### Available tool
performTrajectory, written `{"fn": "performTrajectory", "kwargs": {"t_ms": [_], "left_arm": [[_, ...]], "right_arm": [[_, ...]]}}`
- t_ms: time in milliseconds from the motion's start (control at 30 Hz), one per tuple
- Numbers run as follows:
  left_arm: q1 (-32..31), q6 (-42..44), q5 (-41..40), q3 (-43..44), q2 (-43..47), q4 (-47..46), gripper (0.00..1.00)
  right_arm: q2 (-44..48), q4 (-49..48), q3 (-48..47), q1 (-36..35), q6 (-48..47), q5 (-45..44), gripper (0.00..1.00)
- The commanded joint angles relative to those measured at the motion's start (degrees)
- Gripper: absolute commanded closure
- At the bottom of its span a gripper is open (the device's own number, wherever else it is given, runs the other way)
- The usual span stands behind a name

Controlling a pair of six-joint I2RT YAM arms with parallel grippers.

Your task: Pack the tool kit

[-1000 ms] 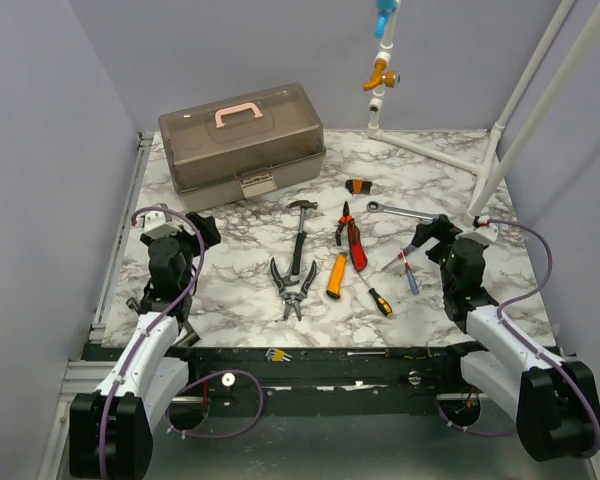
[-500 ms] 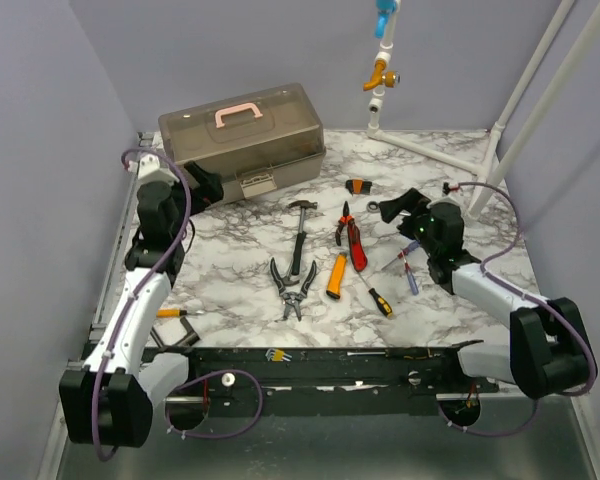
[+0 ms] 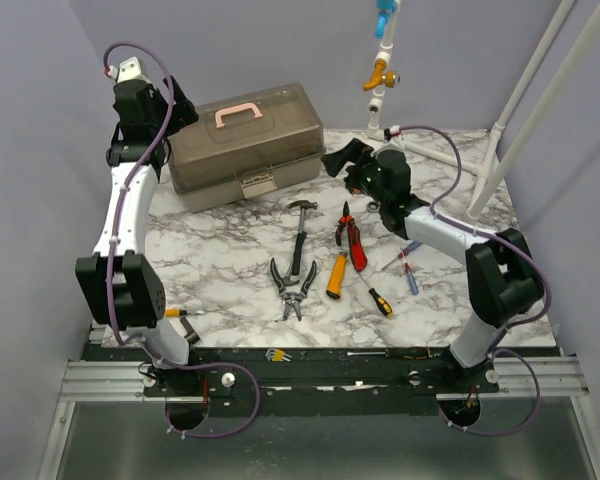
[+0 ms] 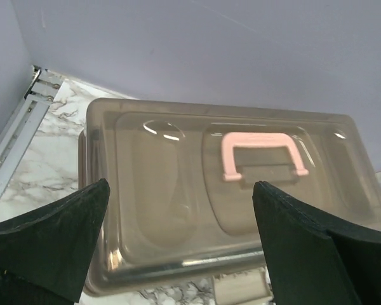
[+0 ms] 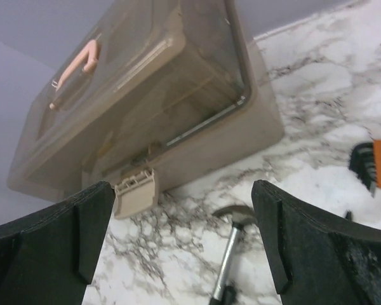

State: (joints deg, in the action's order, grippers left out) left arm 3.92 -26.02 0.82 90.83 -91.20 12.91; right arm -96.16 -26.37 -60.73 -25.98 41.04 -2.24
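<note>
The tool box is translucent brown with a pink handle. It stands shut at the back left, its beige latch facing front. My left gripper hovers open above the box's left end; the left wrist view looks down on the lid and handle. My right gripper is open just right of the box, above the marble. In the right wrist view the latch and the hammer head lie between its fingers. The hammer, grey pliers, red cutters, orange knife and a screwdriver lie mid-table.
Small blue and red screwdrivers lie right of centre. A black-and-orange hex key set lies near the right gripper. An orange-handled tool sits at the front left edge. White pipe framing with a hanging orange valve stands at the back right.
Both arms have swung from the sides of the table back to the box. The left rose over its left end, the right reached to its right end. Both stayed open.
</note>
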Motion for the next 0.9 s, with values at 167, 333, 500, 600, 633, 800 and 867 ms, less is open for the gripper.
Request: {"fn": "performTrajectory", "kwargs": {"t_ms": [167, 333, 500, 600, 633, 800, 867], "left_arm": [[3.3, 11.2, 5.8, 22.8, -20.1, 2.1, 0.02], [5.0, 11.8, 9.6, 36.1, -29.9, 3.5, 0.01], [5.8, 11.4, 15.0, 45.5, -38.0, 1.2, 0.02], [6.5, 10.5, 16.9, 48.7, -41.8, 2.3, 0.02], [6.9, 9.9, 17.1, 48.7, -42.3, 2.6, 0.01], [7.9, 5.7, 22.2, 48.7, -45.2, 3.2, 0.02], [8.2, 3.7, 24.4, 48.6, -46.0, 3.5, 0.02]], "right_arm": [[-13.6, 1.2, -16.8, -1.1, -3.4, 1.1, 0.00], [-17.8, 3.1, -22.5, -1.2, -7.6, -2.4, 0.00], [-22.6, 3.5, -28.5, -1.3, -9.3, -1.5, 0.00], [-24.8, 3.8, -31.0, -1.3, -9.8, -0.6, 0.00], [-25.1, 3.7, -31.3, -1.3, -9.8, -0.4, 0.00], [-24.8, 0.6, -29.6, -1.3, -9.9, 1.6, 0.00], [-24.6, 0.3, -29.4, -1.2, -9.9, 3.2, 0.00]]}}
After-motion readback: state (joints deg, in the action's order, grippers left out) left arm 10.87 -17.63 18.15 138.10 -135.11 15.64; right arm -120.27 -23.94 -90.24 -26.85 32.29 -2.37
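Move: The toolbox's middle lies about 15 cm ahead of the left hand, 11 cm to its right and 24 cm below; the lid's left rear corner is about 19 cm ahead, 3 cm left and 15 cm down. Its handle is 16 cm ahead and 9 cm right, 14 cm down. From the right hand, the toolbox's middle is some 20 cm ahead, 23 cm left and 11 cm below; the hammer's middle lies 7 cm back, 10 cm left and 20 cm down. Forward over the toolbox lid goes the left hand, about 17 cm and drifting some 5 cm left towards the left rear corner, sinking mostly at the end and turning roughly 10 degrees clockwise. The right hand reaches about 10 cm forward and 5 cm left, staying nearly level, towards the lid's right front corner, then comes to a stop. Both grippers stay wide open. ##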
